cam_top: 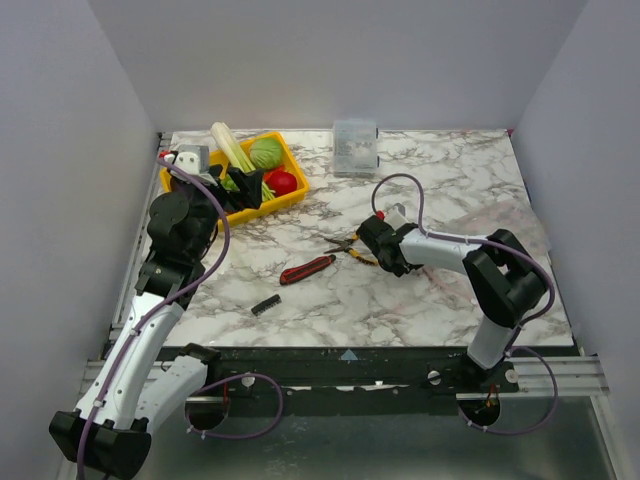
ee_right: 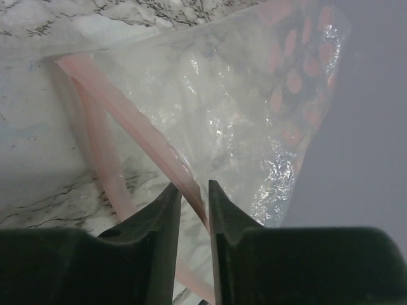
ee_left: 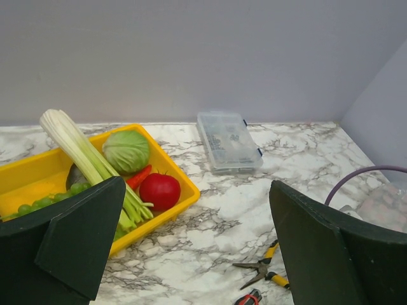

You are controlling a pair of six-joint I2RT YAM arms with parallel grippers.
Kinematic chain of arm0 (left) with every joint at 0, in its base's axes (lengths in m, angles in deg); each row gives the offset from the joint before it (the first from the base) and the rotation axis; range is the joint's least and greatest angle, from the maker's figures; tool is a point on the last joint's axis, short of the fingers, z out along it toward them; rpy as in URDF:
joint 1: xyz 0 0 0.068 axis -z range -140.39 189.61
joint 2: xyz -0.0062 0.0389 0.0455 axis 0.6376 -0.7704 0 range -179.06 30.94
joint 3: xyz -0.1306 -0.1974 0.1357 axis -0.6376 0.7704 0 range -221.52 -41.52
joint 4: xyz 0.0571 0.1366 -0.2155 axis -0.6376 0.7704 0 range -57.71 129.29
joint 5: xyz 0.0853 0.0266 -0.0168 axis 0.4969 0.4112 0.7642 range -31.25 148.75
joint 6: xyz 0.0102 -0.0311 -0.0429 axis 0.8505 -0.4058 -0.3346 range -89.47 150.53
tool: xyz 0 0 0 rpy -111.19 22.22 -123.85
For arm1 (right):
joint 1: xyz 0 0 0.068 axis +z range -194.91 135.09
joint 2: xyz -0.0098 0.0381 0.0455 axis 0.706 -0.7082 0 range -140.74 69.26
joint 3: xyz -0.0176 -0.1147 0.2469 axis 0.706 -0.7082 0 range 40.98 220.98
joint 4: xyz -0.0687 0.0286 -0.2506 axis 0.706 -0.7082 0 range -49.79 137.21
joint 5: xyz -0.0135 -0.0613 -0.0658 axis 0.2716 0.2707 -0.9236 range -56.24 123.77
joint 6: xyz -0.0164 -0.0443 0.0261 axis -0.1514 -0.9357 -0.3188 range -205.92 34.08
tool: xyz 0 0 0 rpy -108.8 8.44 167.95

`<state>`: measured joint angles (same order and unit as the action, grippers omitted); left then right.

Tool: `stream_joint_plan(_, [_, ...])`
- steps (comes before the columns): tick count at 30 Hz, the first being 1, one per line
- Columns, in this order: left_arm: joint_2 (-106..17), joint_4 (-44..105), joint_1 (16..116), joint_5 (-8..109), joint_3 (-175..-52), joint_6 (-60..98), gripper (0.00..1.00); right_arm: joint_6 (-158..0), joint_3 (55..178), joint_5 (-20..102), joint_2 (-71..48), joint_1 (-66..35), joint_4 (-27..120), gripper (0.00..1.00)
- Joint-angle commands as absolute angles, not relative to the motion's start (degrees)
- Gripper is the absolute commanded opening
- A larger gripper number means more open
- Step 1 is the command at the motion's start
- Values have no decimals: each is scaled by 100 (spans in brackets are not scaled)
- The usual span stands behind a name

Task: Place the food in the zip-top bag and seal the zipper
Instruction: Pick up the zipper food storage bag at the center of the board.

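The food lies in a yellow tray (cam_top: 296, 165) at the back left: pale celery (ee_left: 82, 152), green cabbage (ee_left: 126, 150), red tomato (ee_left: 159, 190) and green grapes (ee_left: 51, 197). My left gripper (ee_left: 197, 210) hovers open and empty high above the tray. The zip-top bag (ee_right: 216, 95) lies crinkled on the marble at the right (cam_top: 495, 225). My right gripper (ee_right: 194, 190) is closed to a narrow gap on the bag's pinkish zipper (ee_right: 127, 121). The strip runs between the fingertips. In the top view the right wrist (cam_top: 388, 245) hides its fingers.
A small clear rigid box (cam_top: 355, 147) stands at the back centre. Yellow-handled pliers (cam_top: 352, 245) and a red-handled knife (cam_top: 307, 268) lie mid-table, just left of the right wrist. A small black piece (cam_top: 265, 305) lies nearer the front. Grey walls close in on three sides.
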<state>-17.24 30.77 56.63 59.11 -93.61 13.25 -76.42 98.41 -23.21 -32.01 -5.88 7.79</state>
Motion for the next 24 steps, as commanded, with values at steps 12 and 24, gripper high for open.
stream_joint_plan(12, [-1696,3027,5692,5813,-9372,1304,99,-7316,9732,-2980,-2422,-600,1289,1])
stream_joint_plan(24, [-2093,2873,5846,4861,-9377,626,99,-6984,9964,-1143,-321,-657,1884,1])
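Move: The zipper food storage bag's zipper lip already lies between the right hand's partly open fingers; the bag's middle is about 8 cm to that hand's right, 2 cm ahead and 2 cm lower. The pliers lie roughly 18 cm left and about level ahead, the red knife some 28 cm left and 4 cm back, all slightly below. From the left hand the bag is about 47 cm right, level ahead and some 33 cm down. The bag's zipper lip gets pinched as the right fingers close fully on it, and is then carried up off the board, slowly at first and then fast, about 11 cm in all, easing a little left late on. The hand rolls and tilts by some 40 degrees, its left side rising and the fingers swinging to point more forward. ##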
